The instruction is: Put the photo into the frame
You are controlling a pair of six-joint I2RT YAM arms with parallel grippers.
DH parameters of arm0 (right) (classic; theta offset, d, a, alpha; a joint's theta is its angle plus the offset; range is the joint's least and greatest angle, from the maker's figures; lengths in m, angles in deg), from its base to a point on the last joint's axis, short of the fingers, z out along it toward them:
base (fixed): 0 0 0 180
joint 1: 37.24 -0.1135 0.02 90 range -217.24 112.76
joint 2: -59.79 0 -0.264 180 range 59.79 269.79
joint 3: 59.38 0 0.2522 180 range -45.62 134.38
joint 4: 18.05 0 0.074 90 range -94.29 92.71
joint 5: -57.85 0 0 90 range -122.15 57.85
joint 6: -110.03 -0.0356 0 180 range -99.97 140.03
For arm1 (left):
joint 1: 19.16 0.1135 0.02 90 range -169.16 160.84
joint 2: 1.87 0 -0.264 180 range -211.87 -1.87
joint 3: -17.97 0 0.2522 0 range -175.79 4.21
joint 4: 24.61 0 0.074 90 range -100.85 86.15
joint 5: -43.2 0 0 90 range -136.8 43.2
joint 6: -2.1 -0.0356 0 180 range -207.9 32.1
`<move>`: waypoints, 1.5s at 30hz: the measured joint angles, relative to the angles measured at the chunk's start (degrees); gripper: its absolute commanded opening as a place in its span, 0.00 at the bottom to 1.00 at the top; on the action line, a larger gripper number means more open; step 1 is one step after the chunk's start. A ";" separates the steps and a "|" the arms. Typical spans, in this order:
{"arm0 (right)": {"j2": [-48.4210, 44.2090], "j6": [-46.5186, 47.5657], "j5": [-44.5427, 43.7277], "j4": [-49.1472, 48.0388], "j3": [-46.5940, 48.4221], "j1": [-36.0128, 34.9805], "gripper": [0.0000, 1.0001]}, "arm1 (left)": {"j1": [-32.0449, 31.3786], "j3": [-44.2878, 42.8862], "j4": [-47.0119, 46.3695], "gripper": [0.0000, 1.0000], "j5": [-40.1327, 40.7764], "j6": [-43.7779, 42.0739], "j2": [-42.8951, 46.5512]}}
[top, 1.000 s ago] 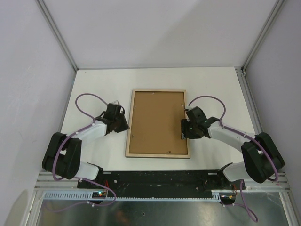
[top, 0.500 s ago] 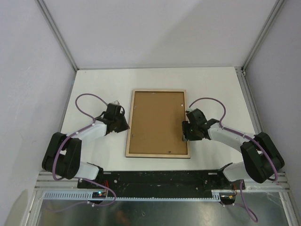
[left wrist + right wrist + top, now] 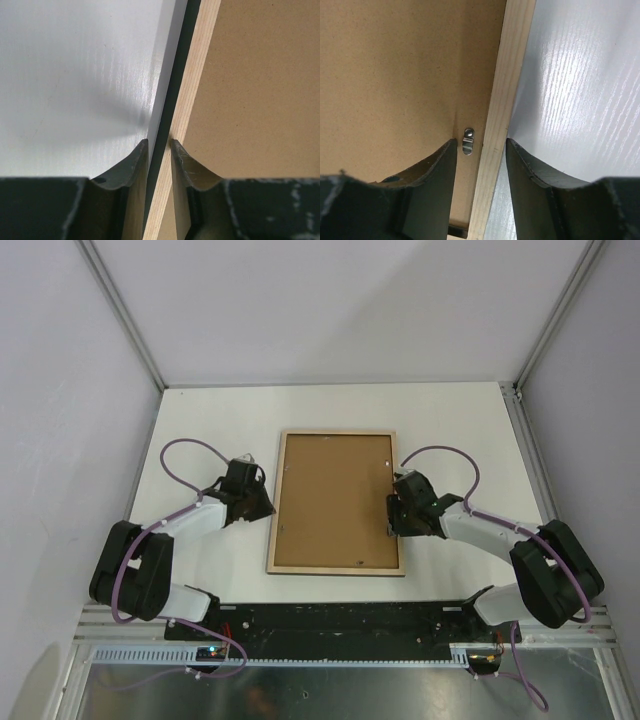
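Note:
The frame [image 3: 335, 433] lies face down mid-table, its pale wood reverse up and a brown backing board [image 3: 335, 502] inside it. My left gripper [image 3: 268, 508] is at the frame's left rail [image 3: 200, 60]. In the left wrist view its fingers [image 3: 159, 143] are shut narrowly on that rail, one outside and one on the inner side. My right gripper [image 3: 392, 512] straddles the right rail [image 3: 512, 65]. Its jaws [image 3: 481, 141] stand open, with a gap only on the inner side of the wood. The photo is not visible in any view.
A small metal turn clip [image 3: 468, 141] sits on the backing board beside the right rail, between my right fingers. White table [image 3: 450, 430] surrounds the frame. Enclosure walls and corner posts [image 3: 515, 390] bound the table.
My right jaws have narrowed around the right rail, and that gripper has edged slightly toward the frame. The left gripper and the frame have not moved.

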 measured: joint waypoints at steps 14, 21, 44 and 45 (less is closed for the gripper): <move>-0.17 -0.52 -3.61 -0.15 0.04 -1.09 0.15 | 0.02 0.00 -0.42 0.28 0.07 0.00 -0.20; -0.17 -0.52 -3.91 -0.15 0.04 -1.20 0.02 | 0.02 -0.02 -0.46 0.29 0.07 0.00 -0.22; -0.22 -0.13 -1.81 -1.09 -0.22 0.90 0.00 | -1.51 -0.02 0.79 0.53 -4.00 -1.57 1.53; -0.28 0.00 -1.60 -1.14 -0.26 1.07 0.00 | -2.01 0.00 0.83 0.53 -3.89 -1.64 1.62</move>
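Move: The clip by the right rail of the face-down frame lies about 1 cm left of the right hand, level with it and a touch below. The rail itself runs between that hand's open fingers; the near-edge clip is some 7 cm back and 6 cm left. The left hand still pinches the left rail; its next clip sits roughly 2 cm back and 2 cm to its right, just below it. The right-hand clip and the rail beside it are taken between the right fingers, which close from half open to a narrow gap and pinch; the hand then keeps its grip, with rising effort, creeping about 1 cm forward and slightly right. Late on, the left fingers open off the left rail and that hand goes some 2 cm right, 1 cm back and slightly up, bringing its clip between the fingers. ##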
